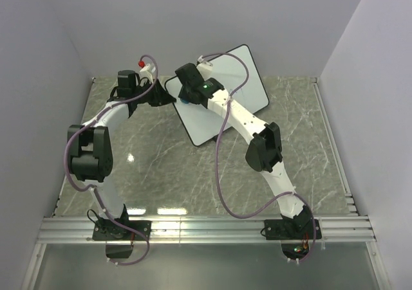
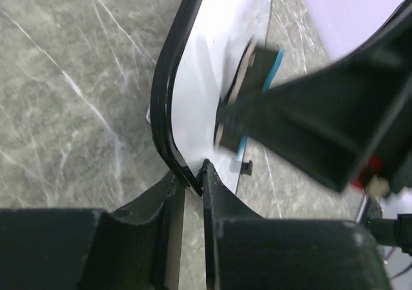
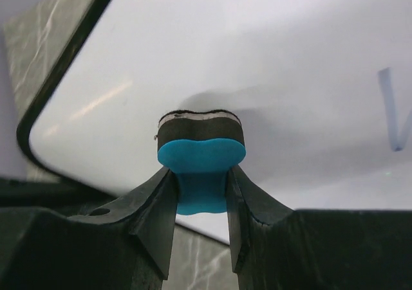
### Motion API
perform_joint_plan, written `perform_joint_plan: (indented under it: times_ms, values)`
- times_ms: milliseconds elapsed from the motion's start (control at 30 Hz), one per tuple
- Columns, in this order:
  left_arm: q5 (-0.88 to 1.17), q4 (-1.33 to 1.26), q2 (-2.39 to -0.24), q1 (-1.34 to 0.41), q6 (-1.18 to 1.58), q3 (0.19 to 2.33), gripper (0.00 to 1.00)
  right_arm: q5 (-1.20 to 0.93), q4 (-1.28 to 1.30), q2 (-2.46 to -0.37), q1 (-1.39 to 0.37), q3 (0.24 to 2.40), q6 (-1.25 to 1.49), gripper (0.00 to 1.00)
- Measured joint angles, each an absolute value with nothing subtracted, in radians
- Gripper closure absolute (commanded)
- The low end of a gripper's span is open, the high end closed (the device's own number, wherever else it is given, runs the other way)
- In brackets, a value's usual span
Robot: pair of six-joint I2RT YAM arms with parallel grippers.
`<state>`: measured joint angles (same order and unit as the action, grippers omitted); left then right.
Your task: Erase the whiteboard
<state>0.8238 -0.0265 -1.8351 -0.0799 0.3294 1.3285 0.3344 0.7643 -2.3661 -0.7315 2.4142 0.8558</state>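
The whiteboard [image 1: 241, 87] with its thin black frame stands tilted on the marble table at the back middle. My left gripper [image 1: 168, 97] is shut on the board's left corner; in the left wrist view the jaws [image 2: 193, 181] pinch the black frame [image 2: 164, 97]. My right gripper [image 1: 185, 97] is shut on the small blue eraser [image 3: 201, 168], whose dark felt side presses against the white surface [image 3: 257, 58] near the board's left corner. A faint blue mark [image 3: 393, 119] shows on the board at the right. The eraser also shows in the left wrist view [image 2: 257, 78].
Grey walls enclose the table on the left, back and right. A small black foot [image 2: 246, 168] sticks out at the board's edge. An aluminium rail [image 1: 206, 229] runs along the near edge by the arm bases.
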Motion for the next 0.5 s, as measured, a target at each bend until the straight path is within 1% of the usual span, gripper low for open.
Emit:
perform_joint_plan:
  times_ms: [167,367,433,500]
  values:
    - [0.844,0.012,-1.817,-0.085,0.326,1.316,1.0,0.506,0.805,-2.366,-0.731,2.435,0.855,1.0]
    - [0.851,0.046,-1.809,-0.095,0.324,1.307,1.0,0.584,0.818,-2.364,-0.731,2.42,0.853,1.0]
    - [0.848,0.058,-1.808,-0.095,0.318,1.307,1.0,0.579,0.786,-2.336,-0.727,2.349,0.86,1.0]
    - [0.841,0.068,-1.807,-0.095,0.311,1.307,1.0,0.528,0.71,-2.271,-0.709,2.211,0.874,1.0]
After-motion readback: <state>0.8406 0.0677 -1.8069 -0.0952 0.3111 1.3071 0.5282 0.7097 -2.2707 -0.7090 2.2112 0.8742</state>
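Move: From the right hand, which holds the eraser, the blue writing on the sloping whiteboard is centred about 14 cm to the right, some 1 cm farther out and about 3 cm lower. The left gripper's fingertips, pinching the board's left edge, are about 4 cm to the right hand's left and 1 cm nearer the base, while the board's far-left corner is roughly 5 cm ahead, 6 cm left and 3 cm higher. From the left hand, the writing is some 18 cm to the right, 1 cm farther out and about 3 cm lower. Still gripping the eraser with its felt against the whiteboard, the right hand sweeps about 5 cm to the right, from beside the left fingers across the bare left part of the board towards the blue writing, first edging slightly forward and up, then sinking a little at the end as the wrist turns some 10 degrees clockwise and its left side dips. Meanwhile the left hand keeps its pinch on the board's left edge and draws it back about 2 cm and slightly down. ##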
